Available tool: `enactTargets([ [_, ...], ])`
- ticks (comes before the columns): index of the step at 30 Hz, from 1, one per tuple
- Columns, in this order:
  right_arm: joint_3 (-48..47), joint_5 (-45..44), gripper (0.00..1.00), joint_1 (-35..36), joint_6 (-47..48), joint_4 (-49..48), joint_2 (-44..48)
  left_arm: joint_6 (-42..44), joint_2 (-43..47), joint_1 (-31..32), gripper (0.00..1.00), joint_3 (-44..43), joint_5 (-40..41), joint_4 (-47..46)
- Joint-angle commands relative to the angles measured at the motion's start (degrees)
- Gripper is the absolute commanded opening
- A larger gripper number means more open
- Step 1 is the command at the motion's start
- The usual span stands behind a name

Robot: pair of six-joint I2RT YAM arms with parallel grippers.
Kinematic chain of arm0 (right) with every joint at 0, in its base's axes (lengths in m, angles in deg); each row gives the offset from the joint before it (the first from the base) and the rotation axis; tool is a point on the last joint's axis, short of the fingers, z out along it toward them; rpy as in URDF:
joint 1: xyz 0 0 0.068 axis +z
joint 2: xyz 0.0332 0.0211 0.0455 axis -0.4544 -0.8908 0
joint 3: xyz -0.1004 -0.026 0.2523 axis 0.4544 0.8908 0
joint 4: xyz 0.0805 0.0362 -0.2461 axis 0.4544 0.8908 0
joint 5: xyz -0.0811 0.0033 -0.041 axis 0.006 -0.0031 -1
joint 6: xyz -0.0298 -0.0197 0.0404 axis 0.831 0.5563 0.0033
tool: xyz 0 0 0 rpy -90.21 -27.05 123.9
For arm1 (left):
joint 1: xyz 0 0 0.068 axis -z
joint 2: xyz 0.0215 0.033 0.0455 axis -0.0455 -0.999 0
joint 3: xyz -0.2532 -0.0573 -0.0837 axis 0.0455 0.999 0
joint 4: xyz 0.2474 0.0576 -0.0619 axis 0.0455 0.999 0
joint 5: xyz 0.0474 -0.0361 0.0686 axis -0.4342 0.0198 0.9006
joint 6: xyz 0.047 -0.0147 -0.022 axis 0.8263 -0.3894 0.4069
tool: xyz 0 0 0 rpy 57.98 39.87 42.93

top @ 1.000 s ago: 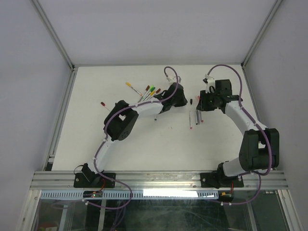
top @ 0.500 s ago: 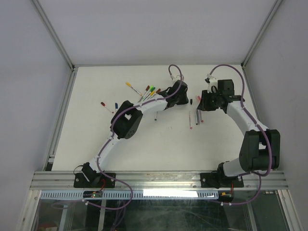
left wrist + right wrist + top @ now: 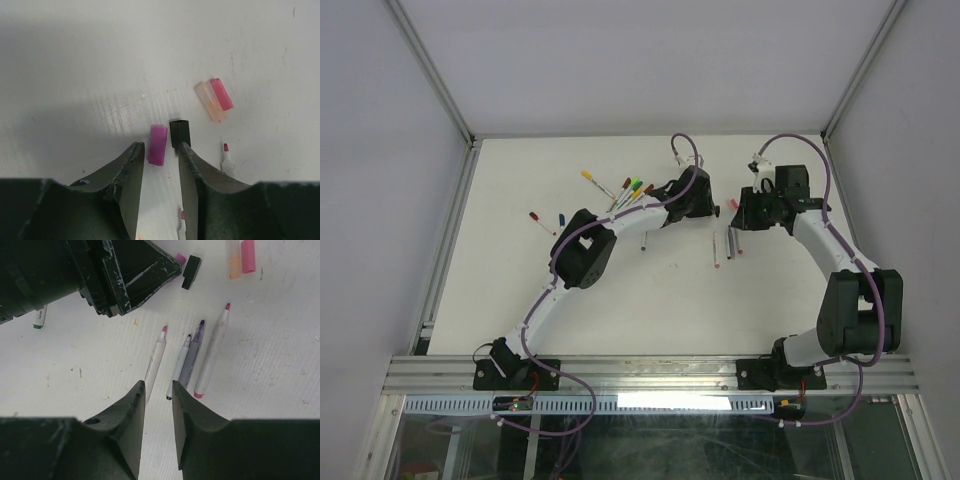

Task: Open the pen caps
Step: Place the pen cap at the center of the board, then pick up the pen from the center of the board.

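Observation:
In the left wrist view a magenta pen cap point(image 3: 158, 144) lies on the table at my left gripper's point(image 3: 160, 145) tips, with a gap on each side; the jaws are open. A black cap point(image 3: 180, 133) sits just right of it, and a pink cap point(image 3: 221, 93) with a pale orange one point(image 3: 209, 101) lies farther right. My right gripper point(image 3: 157, 386) is open and holds nothing, hovering over several uncapped pens point(image 3: 212, 352). From above, the left gripper point(image 3: 705, 207) and right gripper point(image 3: 735, 212) face each other closely. Capped pens point(image 3: 631, 190) lie in a bunch behind the left arm.
A yellow-capped pen point(image 3: 592, 180) lies at the back left. A red-capped pen point(image 3: 535, 218) and a blue cap point(image 3: 561, 217) lie farther left. One pen point(image 3: 645, 243) lies beside the left forearm. The left gripper's black body point(image 3: 115, 275) fills the right wrist view's upper left.
The left gripper has reached a little to the right and opened over the magenta cap on the table. The right arm has barely moved.

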Motion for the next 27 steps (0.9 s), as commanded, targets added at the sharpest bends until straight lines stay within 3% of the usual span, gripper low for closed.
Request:
enactTargets([
  [1,-1.00,3.24,0.30,-0.68,0.51,-0.58,2.66,0.79,3.45,-0.02,0.36,-0.77,-0.49,0.77],
  [9,-0.78,14.32,0.30,-0.96,5.56,1.40,4.39,2.84,22.17,-0.09,0.48,23.64,0.18,-20.22],
  [16,-0.25,19.71,0.30,-1.07,8.94,2.32,6.67,9.21,39.32,-0.09,0.64,48.41,-6.04,-41.82],
  [24,0.19,24.85,0.31,-1.10,13.00,3.27,9.98,17.47,59.52,-0.18,0.77,73.85,-3.01,-50.31],
  [27,1.14,27.19,0.31,-1.10,13.80,2.01,11.69,18.89,66.47,-0.18,0.88,81.92,-0.27,-52.83],
])
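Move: Just beneath the left hand's slightly parted fingertips, about 1 cm down, lies the magenta pen cap. The black cap is some 2 cm to the right, the red cap about 5 cm right and 2 farther out. The pink-tipped pen lies roughly 10 cm back and 2 right, the green marker about 16 cm left and 5 back, all near table height. From the right hand, the magenta cap is about 9 cm ahead, 8 left and 10 below. Backing off from the magenta cap, the left hand first slides a couple of centimetres back and left with fingers already parted, then climbs quickly, ending about 14 cm up, 13 back and 14 left; its fingers open wide and its pointing tips up almost 30 degrees. The empty right hand rises about 5 cm, shifting as far left and back and turning some 20 degrees counter-clockwise. ##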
